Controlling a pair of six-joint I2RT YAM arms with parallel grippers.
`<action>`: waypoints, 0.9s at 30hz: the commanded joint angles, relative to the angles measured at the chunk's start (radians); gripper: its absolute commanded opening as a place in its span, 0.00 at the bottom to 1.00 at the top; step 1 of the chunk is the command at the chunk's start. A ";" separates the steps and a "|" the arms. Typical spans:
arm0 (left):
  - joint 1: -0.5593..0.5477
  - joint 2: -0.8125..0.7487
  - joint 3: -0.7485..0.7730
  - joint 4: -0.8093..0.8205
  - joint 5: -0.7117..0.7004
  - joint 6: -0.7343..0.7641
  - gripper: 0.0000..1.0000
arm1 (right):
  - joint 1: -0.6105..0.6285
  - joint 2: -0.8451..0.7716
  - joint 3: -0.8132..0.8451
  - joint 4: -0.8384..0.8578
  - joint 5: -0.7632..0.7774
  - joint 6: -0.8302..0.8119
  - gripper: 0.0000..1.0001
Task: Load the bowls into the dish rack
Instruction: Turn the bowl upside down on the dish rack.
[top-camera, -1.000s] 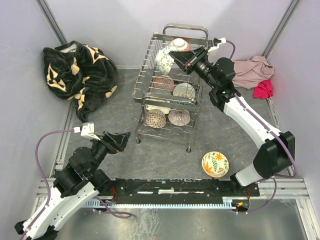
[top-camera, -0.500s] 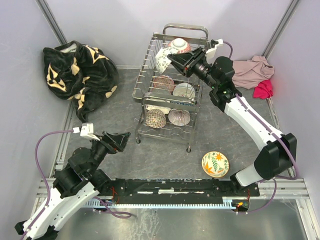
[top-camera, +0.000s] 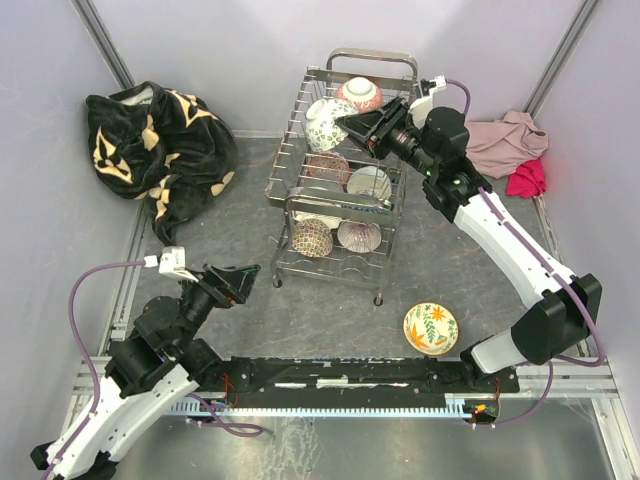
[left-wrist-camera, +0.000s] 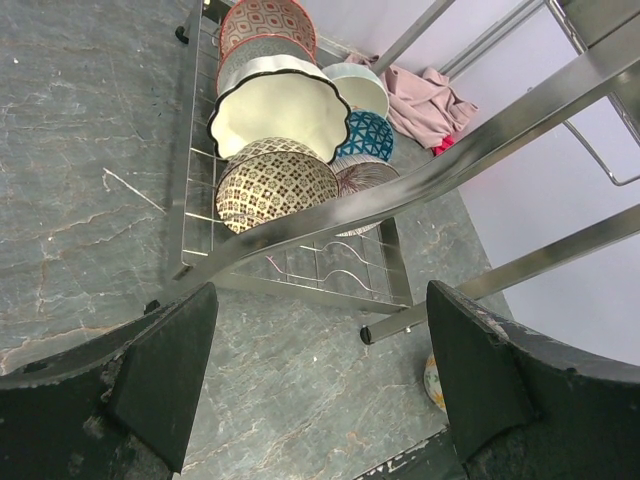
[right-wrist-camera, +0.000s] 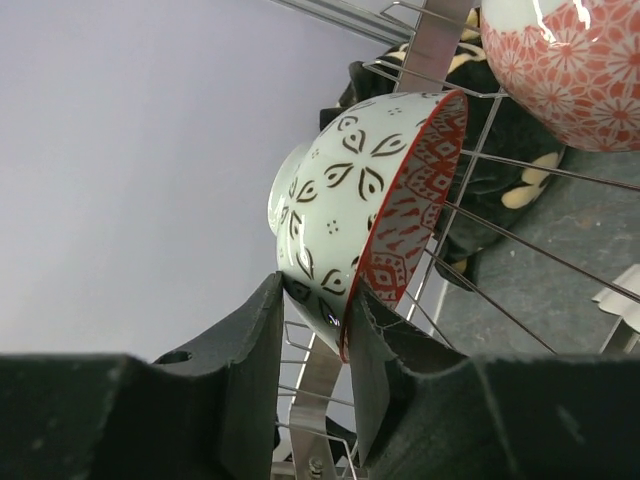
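The chrome wire dish rack (top-camera: 290, 135) stands at the back centre, with several bowls on its two tiers. A pale bowl with dark leaf marks and a red-patterned inside (top-camera: 325, 122) (right-wrist-camera: 340, 190) leans on edge in the top tier, beside a red floral bowl (top-camera: 358, 92) (right-wrist-camera: 570, 60). My right gripper (top-camera: 348, 118) (right-wrist-camera: 320, 310) is open, its fingers straddling the pale bowl's rim with a gap on the outer side. A leaf-patterned bowl (top-camera: 431, 328) lies on the table at the front right. My left gripper (top-camera: 240, 278) (left-wrist-camera: 320, 370) hangs open and empty, left of the rack (left-wrist-camera: 300, 270).
A black and tan blanket (top-camera: 160, 140) is heaped at the back left. Pink cloth (top-camera: 505, 140) and red cloth (top-camera: 528, 177) lie at the back right. In the left wrist view a cream scalloped bowl (left-wrist-camera: 275, 110) and a brown patterned bowl (left-wrist-camera: 275, 190) sit on the lower tier.
My right gripper's jaws have parted from the pale bowl's rim. The bowl has settled against the top tier's wires. The left arm has not moved.
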 joint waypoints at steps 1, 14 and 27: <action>-0.003 -0.014 -0.007 0.025 0.005 -0.022 0.91 | -0.007 -0.073 0.052 -0.245 0.040 -0.125 0.38; -0.003 -0.012 -0.011 0.026 0.010 -0.028 0.91 | -0.007 -0.068 0.204 -0.546 0.125 -0.395 0.48; -0.003 0.016 -0.014 0.044 0.015 -0.027 0.91 | -0.007 0.006 0.401 -0.787 0.152 -0.584 0.65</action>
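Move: The right fingertips still have the rim of the floral bowl between them, its middle about 3 cm ahead and 5 cm to the left. On the same top shelf of the dish rack, the upturned red bowl stands roughly 9 cm ahead and 2 cm to the right; the shelf's right rail is about 11 cm to the right, level fore and aft, and some 4 cm below. From the left gripper, the floral bowl lies around 24 cm ahead, 17 cm right and 19 cm up. Draw the right gripper to the right and back while letting it sink, about 4 cm in all, over the top shelf of the dish rack. As it goes, roll the wrist some 30 degrees, left side down, so the fingers dip, and ease the fingers wider to loosen the floral bowl's rim, keeping the fingertips close about the bowl as it turns over beside the red bowl. ##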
